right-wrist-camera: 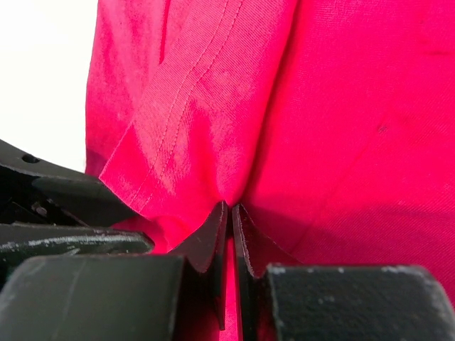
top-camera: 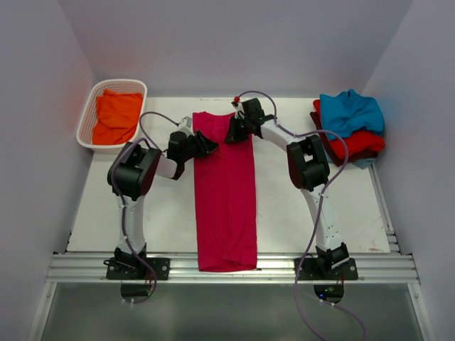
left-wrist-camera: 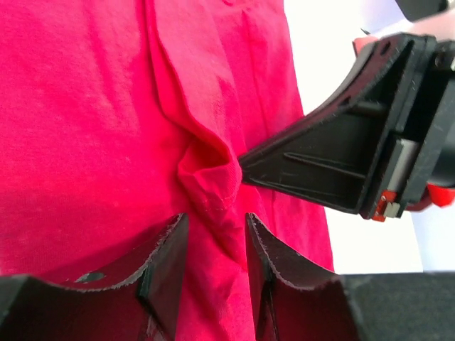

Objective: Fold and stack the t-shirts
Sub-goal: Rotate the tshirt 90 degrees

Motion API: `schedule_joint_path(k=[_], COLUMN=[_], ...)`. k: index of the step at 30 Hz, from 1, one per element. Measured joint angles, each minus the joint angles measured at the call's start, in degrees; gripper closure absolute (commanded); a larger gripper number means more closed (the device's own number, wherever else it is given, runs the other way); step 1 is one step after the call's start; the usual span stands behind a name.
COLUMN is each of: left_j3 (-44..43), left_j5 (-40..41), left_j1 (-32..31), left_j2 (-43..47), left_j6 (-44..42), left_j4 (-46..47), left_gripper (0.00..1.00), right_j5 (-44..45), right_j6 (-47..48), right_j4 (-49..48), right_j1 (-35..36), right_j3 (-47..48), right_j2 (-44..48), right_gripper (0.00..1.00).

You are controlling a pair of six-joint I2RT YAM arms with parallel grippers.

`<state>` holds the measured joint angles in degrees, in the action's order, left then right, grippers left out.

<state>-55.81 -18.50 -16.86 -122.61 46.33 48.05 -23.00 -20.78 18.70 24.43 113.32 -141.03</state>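
A crimson-pink t-shirt [top-camera: 226,206] lies folded into a long narrow strip down the middle of the table, its near end over the front rail. My right gripper [top-camera: 233,132] is near the middle of the strip's width, toward the far end, shut on a pinch of the cloth [right-wrist-camera: 341,106]; its jaws [right-wrist-camera: 229,207] meet with the fabric between them. My left gripper [top-camera: 208,145] is close by on the left, open, with a raised ridge of the shirt [left-wrist-camera: 85,128] between its fingers [left-wrist-camera: 215,222]. The right gripper's fingers [left-wrist-camera: 320,167] touch that same ridge from the right.
A white lattice basket [top-camera: 85,121] at the back left holds an orange t-shirt [top-camera: 117,117]. At the back right is a pile of a teal-blue t-shirt [top-camera: 348,112] on a red one [top-camera: 359,142] and a maroon one [top-camera: 334,150]. A metal rail [top-camera: 370,264] runs along the near edge.
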Motion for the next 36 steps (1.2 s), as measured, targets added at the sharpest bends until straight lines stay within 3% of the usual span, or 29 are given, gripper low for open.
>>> schedule_joint_path(k=[12, 26, 30, 36], left_j3=[-3.45, -7.26, -6.75, -3.06], left_j5=[4.81, 2.03, 1.79, 1.88], left_j1=[-0.02, 0.35, 0.35, 0.35], left_j2=[0.42, -5.55, -5.55, -3.39], left_j6=[-0.48, 1.16, 1.16, 1.07], left_j4=[-5.75, 1.14, 1.57, 1.95], left_gripper=[0.59, 0.62, 0.66, 0.85], right_j5=[-0.2, -0.31, -0.35, -0.55], right_j6=[-0.07, -0.07, -0.07, -0.09], right_j4=[-0.15, -0.13, -0.11, -0.07], right_j1=[-0.07, -0.2, -0.24, -0.37], right_j3=[-0.11, -0.11, -0.11, -0.11], right_j2=[0.0, 0.0, 0.0, 0.0], right_gripper=[0.96, 0.97, 0.97, 0.98])
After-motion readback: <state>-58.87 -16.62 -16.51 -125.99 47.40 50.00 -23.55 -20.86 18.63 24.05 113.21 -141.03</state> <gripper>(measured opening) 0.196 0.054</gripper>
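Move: From the left gripper, the raised pucker in the folded red t-shirt is barely 2 cm ahead and 1 cm to the right, at fingertip height. The right gripper's tips, already pinching that fold, stand about 4 cm ahead and 5 cm to the right of the left hand point, and the basket some 33 cm to its left and 11 cm ahead. From the right gripper the pucker is roughly 2 cm back and 4 cm left. Slide the half-open left gripper forward about 3.5 cm, low along the t-shirt's pucker. Then ease it back nearly 2 cm while closing the fingers to about half their gap, pinching the ridge of cloth between the tips. Keep the right gripper still and shut on its own part of the fold. ##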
